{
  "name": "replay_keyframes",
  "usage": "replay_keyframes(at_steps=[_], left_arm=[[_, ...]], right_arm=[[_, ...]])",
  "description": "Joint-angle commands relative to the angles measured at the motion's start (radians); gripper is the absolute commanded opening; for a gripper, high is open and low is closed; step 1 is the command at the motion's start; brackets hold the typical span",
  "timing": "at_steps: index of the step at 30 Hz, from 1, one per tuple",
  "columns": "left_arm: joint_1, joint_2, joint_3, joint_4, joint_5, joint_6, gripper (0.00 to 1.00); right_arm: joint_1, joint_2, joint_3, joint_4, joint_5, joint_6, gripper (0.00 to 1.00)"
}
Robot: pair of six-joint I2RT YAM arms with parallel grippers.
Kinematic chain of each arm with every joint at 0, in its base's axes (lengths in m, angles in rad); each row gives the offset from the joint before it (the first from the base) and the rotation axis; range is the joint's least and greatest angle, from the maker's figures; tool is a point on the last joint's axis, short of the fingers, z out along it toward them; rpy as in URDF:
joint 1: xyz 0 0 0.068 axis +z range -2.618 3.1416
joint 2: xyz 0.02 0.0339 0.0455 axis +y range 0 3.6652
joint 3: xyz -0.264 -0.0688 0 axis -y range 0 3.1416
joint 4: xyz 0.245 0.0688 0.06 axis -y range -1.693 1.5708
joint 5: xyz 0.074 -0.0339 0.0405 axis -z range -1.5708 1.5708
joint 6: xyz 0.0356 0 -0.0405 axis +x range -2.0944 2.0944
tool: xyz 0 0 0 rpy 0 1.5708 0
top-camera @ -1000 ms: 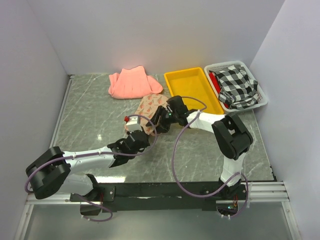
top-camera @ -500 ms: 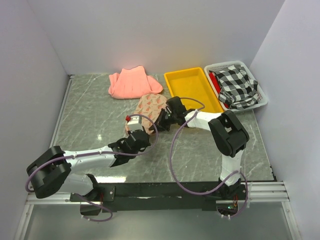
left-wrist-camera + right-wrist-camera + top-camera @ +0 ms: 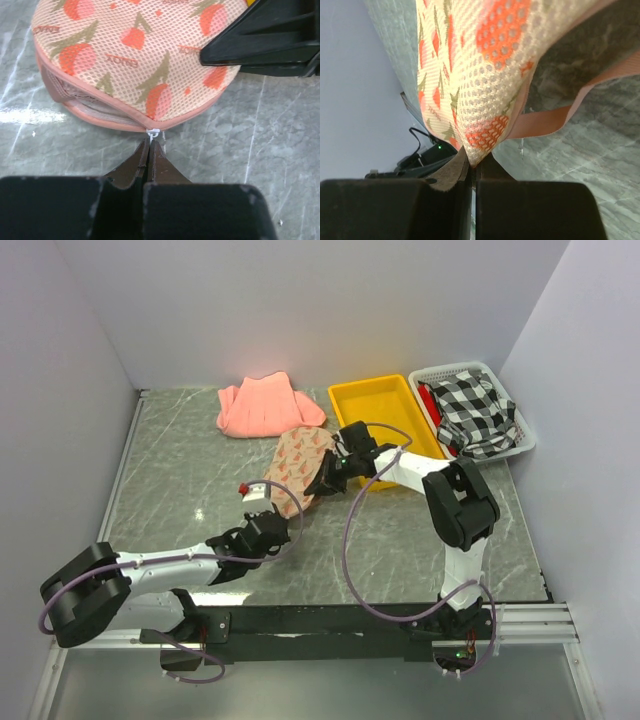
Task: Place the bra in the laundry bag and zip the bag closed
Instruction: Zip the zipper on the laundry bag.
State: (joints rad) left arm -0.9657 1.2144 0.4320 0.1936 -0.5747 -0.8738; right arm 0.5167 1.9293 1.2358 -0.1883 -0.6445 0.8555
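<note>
The laundry bag [image 3: 298, 462], a beige mesh pouch with red-orange prints and pink edging, lies mid-table. The left wrist view shows the bag [image 3: 135, 55] with its small white zip pull [image 3: 152, 132] at the near edge. My left gripper [image 3: 149, 146] is shut on that pull. Left of the pull the zip gapes open. My right gripper [image 3: 472, 161] is shut on a pinch of the bag's mesh [image 3: 480, 135], and the bag [image 3: 470, 65] hangs raised from it. In the top view the left gripper [image 3: 275, 520] and right gripper [image 3: 322, 483] flank the bag. The bra is hidden.
A salmon-pink folded cloth [image 3: 265, 405] lies at the back. A yellow tray [image 3: 348, 400] stands right of it. A white basket [image 3: 520, 445] holds a black-and-white checked cloth [image 3: 478, 410]. Walls close in on the left, the back and the right.
My right gripper has shut on the bag's mesh and lifted its right side. The left arm has drawn back towards the near left with the zip pull.
</note>
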Motion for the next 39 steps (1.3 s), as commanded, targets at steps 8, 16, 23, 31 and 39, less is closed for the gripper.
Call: replay_keyframes(at_steps=[8,16,23,31,39], left_arm=[[-0.004,-0.021,-0.049,-0.115,-0.122,-0.057,0.01],[-0.005,0.046,-0.007,-0.227,-0.203,-0.146,0.01],[-0.005,0.051,-0.01,-0.226,-0.192,-0.157,0.01],[-0.007,0.042,0.052,-0.105,-0.133,-0.044,0.01],[-0.036,0.137,0.178,-0.054,-0.099,0.005,0.01]], right_arm=[[-0.049,0.086,0.214,-0.236,0.031,-0.275,0.0],[-0.069,0.083,0.281,-0.35,0.104,-0.38,0.0],[-0.072,0.123,0.37,-0.428,0.143,-0.431,0.04],[-0.072,0.016,0.201,-0.252,0.025,-0.293,0.73],[-0.058,-0.206,-0.107,-0.002,-0.056,-0.071,0.76]])
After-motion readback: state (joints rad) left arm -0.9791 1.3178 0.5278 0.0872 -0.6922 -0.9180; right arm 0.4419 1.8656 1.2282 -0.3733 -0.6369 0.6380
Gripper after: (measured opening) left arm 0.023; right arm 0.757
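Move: The left fingers already pinch the white zipper pull, about 1 cm ahead of their hand point; the laundry bag's middle lies roughly 11 cm ahead and 4 cm right. The right fingers already grip the bag's edge, with its middle about 5 cm ahead, 2 cm left and slightly below. From the right hand, the yellow tray stands about 15 cm ahead and 18 cm right, the pink cloth some 20 cm ahead and 8 cm left. Left hand keeps the pull, easing 3 cm left and down, then back; right opens, releases bag, withdrawing 5 cm right. ##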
